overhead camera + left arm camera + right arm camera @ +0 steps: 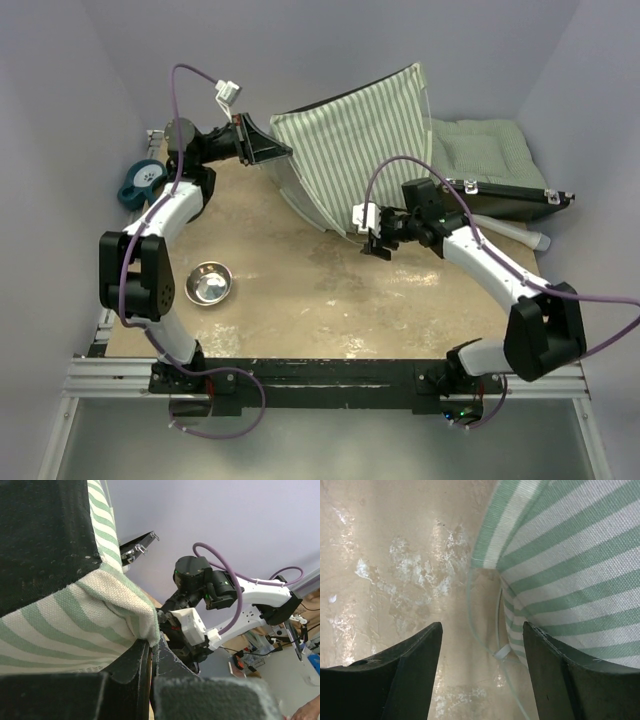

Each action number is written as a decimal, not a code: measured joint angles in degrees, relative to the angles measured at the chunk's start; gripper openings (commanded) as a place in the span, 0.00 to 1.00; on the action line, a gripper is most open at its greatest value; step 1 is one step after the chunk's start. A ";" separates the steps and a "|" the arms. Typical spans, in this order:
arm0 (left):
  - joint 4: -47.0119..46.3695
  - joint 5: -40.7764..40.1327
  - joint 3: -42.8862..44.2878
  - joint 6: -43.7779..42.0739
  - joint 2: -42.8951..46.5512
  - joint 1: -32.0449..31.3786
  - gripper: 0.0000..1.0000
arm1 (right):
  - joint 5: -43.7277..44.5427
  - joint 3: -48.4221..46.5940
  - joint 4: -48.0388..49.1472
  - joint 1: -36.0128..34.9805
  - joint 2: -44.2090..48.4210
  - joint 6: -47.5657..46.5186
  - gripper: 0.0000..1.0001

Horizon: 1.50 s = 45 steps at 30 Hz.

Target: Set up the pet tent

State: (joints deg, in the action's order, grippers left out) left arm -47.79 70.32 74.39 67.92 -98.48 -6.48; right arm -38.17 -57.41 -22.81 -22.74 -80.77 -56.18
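Observation:
The pet tent (350, 140), green-and-white striped fabric, stands as a raised panel at the back middle of the table. My left gripper (268, 152) is shut on the tent's left edge; the left wrist view shows striped cloth (100, 615) pinched between its dark fingers. My right gripper (378, 240) is open, low at the tent's front bottom corner. In the right wrist view the striped fabric (570, 565) fills the upper right, and a thin pale cord (480, 625) with a small white clip (501, 653) hangs from the tent between the fingers.
A plain green quilted cushion (480, 150) lies on a dark case at the back right. A metal bowl (209, 283) sits at the front left. A teal bowl (143, 181) sits at the left edge. Purple walls close in on both sides.

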 measured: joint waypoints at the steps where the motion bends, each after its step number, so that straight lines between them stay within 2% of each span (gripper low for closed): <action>1: 0.00 0.00 0.11 0.00 -0.13 0.02 0.00 | 0.04 0.35 -0.44 0.00 0.96 -0.46 0.68; 5: 0.00 0.00 0.20 0.00 -0.42 0.07 0.00 | 0.04 3.21 -1.25 0.02 6.91 -1.70 0.67; 7: -0.09 0.00 0.26 0.02 -0.55 0.07 0.00 | -0.04 3.54 -0.79 0.00 7.39 -1.51 0.62; 11: -0.48 0.00 0.42 0.04 -0.94 0.09 0.00 | -0.15 2.95 1.11 0.00 2.43 -1.40 0.52; 17: -0.61 -0.04 1.11 0.04 -1.27 0.09 0.00 | -0.35 2.89 1.01 -0.11 -2.73 -1.95 0.51; 23: -0.63 -0.02 1.14 -0.02 -1.27 0.09 0.00 | -0.68 2.34 4.44 -1.14 -5.22 0.00 0.32; 25: -0.59 -0.04 1.14 -0.17 -1.27 0.09 0.12 | -1.31 0.79 4.66 -1.38 -7.48 1.97 0.09; 26: -0.55 -0.02 1.14 -0.35 -1.27 0.09 0.21 | -1.81 -0.17 4.81 -1.38 -8.35 3.10 0.00; 28: -0.70 -0.66 1.14 -1.09 -1.27 0.20 0.36 | -2.38 -2.01 4.33 -1.36 -9.31 5.44 0.00; 29: -0.76 -0.68 1.14 -1.49 -1.27 0.46 0.53 | -3.26 -3.21 4.31 -1.36 -9.51 6.73 0.00; 30: -0.74 -0.79 1.14 -1.64 -1.27 0.79 0.60 | -4.07 -4.66 4.28 -1.36 -9.55 8.46 0.00; 32: -1.07 -0.35 1.14 -2.32 -1.27 1.57 0.68 | -5.60 -8.46 4.24 -1.57 -9.55 13.07 0.00; 34: -0.96 0.52 1.49 -3.26 -1.27 2.91 0.83 | -6.58 -12.83 4.55 -1.57 -9.49 19.74 0.00; 37: 4.20 1.92 5.07 -8.74 -1.31 7.08 0.96 | -7.87 -18.23 5.92 -1.42 -9.46 30.29 0.00; 40: 16.50 1.03 13.77 -20.79 -1.44 12.92 1.00 | -9.42 -21.88 7.06 -1.29 -9.46 38.84 0.00; 43: 36.02 -2.84 22.49 -43.89 -0.11 17.49 0.99 | -11.21 -25.31 7.37 -1.31 -9.68 46.34 0.00; 45: 48.09 -5.60 22.95 -59.49 3.37 17.31 0.99 | -12.44 -27.58 7.69 -1.31 -10.05 50.66 0.00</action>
State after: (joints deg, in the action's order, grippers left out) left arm 0.30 64.73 97.34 8.43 -95.11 10.83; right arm -50.61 -84.99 -15.11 -24.05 -90.83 -5.52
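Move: The tent's low hoop edge, where the thin rod meets the fabric fold, lies about 2 cm left, 1 cm ahead and 4 cm below the open right fingers. The striped panel's middle is some 10 cm ahead of that hand, 3 cm left and 15 cm up. The left hand already pinches the tent's upper corner, right at its fingertips; from it, the low hoop edge lies roughly 18 cm right, 6 cm back and 24 cm below. The right fingers shut on the hoop edge after a small bob up and back and a dip down and left, then carry it up nearly 20 cm and somewhat left and forward, their tips swinging up towards level. As they grip, the still left hand opens, frees the upper corner and pulls away left about 15 cm, also forward and up, its fingers turning forward and down. ##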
